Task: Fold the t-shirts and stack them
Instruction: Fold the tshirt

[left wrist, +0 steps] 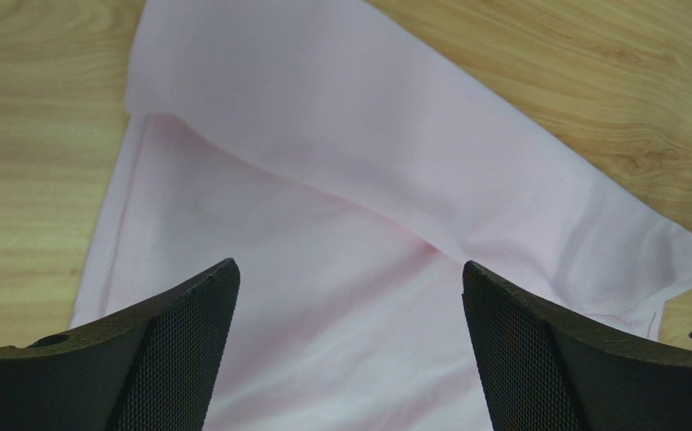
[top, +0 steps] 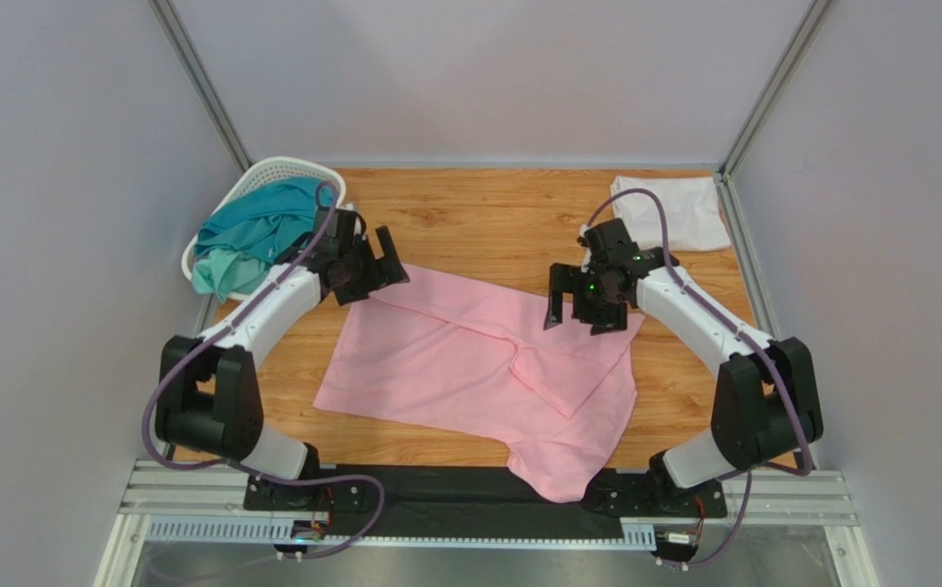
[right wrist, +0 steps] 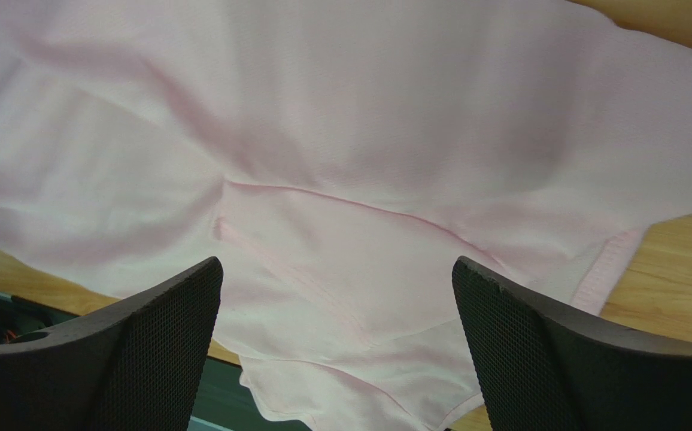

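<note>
A light pink t-shirt (top: 476,367) lies spread on the wooden table (top: 488,220), partly folded over itself, with one corner hanging past the near edge. My left gripper (top: 381,263) hovers open over its far left corner, nothing between the fingers; the pink cloth (left wrist: 341,206) fills the left wrist view. My right gripper (top: 586,300) hangs open over the shirt's far right edge, and the pink cloth (right wrist: 350,180) lies below its spread fingers. A white t-shirt (top: 674,210) lies folded at the far right corner. A teal t-shirt (top: 256,232) is bunched in the basket.
A white lattice basket (top: 270,174) stands at the table's far left, against the wall. Grey walls close in the table on three sides. The metal rail (top: 488,495) with both arm bases runs along the near edge.
</note>
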Robot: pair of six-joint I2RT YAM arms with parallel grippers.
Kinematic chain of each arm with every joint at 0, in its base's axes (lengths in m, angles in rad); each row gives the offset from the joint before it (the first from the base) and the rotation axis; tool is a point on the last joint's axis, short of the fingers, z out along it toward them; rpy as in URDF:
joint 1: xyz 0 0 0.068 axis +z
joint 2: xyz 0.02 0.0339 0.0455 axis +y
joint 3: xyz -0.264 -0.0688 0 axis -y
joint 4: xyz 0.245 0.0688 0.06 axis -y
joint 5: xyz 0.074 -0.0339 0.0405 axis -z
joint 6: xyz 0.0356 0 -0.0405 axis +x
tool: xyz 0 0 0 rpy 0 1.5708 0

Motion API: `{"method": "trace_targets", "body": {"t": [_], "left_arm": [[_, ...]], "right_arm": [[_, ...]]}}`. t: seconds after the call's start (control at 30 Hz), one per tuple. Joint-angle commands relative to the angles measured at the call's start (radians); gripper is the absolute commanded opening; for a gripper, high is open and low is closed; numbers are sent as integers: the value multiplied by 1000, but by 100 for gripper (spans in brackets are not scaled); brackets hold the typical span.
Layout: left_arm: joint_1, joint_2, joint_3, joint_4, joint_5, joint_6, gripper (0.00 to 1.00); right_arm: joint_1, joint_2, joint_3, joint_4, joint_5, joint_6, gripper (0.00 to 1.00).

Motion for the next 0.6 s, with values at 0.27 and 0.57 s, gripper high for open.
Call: {"method": "trace_targets", "body": {"t": [0.27,0.57], "left_arm": [[-13,386,239,59,35,30,100],[21,539,321,19,-39,42,100]], "right_arm": [[-190,209,14,130,-6,12,100],[-225,463,194,139,14,-32,100]]}}
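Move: The left hand is going for the far folded edge of the pink t-shirt, about 12 cm ahead, 2 cm right and 11 cm below; the laundry basket stands some 16 cm ahead, 21 cm left and 6 cm lower. From the right hand, its stretch of that edge lies roughly 10 cm ahead, 5 cm right, 9 cm down; the triangular flap is 6 cm back, 1 cm right, 9 cm down, and the white stack 30 cm ahead, 21 cm right, 8 cm down. Lower both open grippers onto the t-shirt's folded strip, about 8 cm down, while carrying them some 7 cm forward towards its far edge; bring the right one 5 cm to its right early on. Pitch both wrists back to point steeper, turn the right one clockwise, then slide both forward low, fingertips brushing the cloth, still wide open. ##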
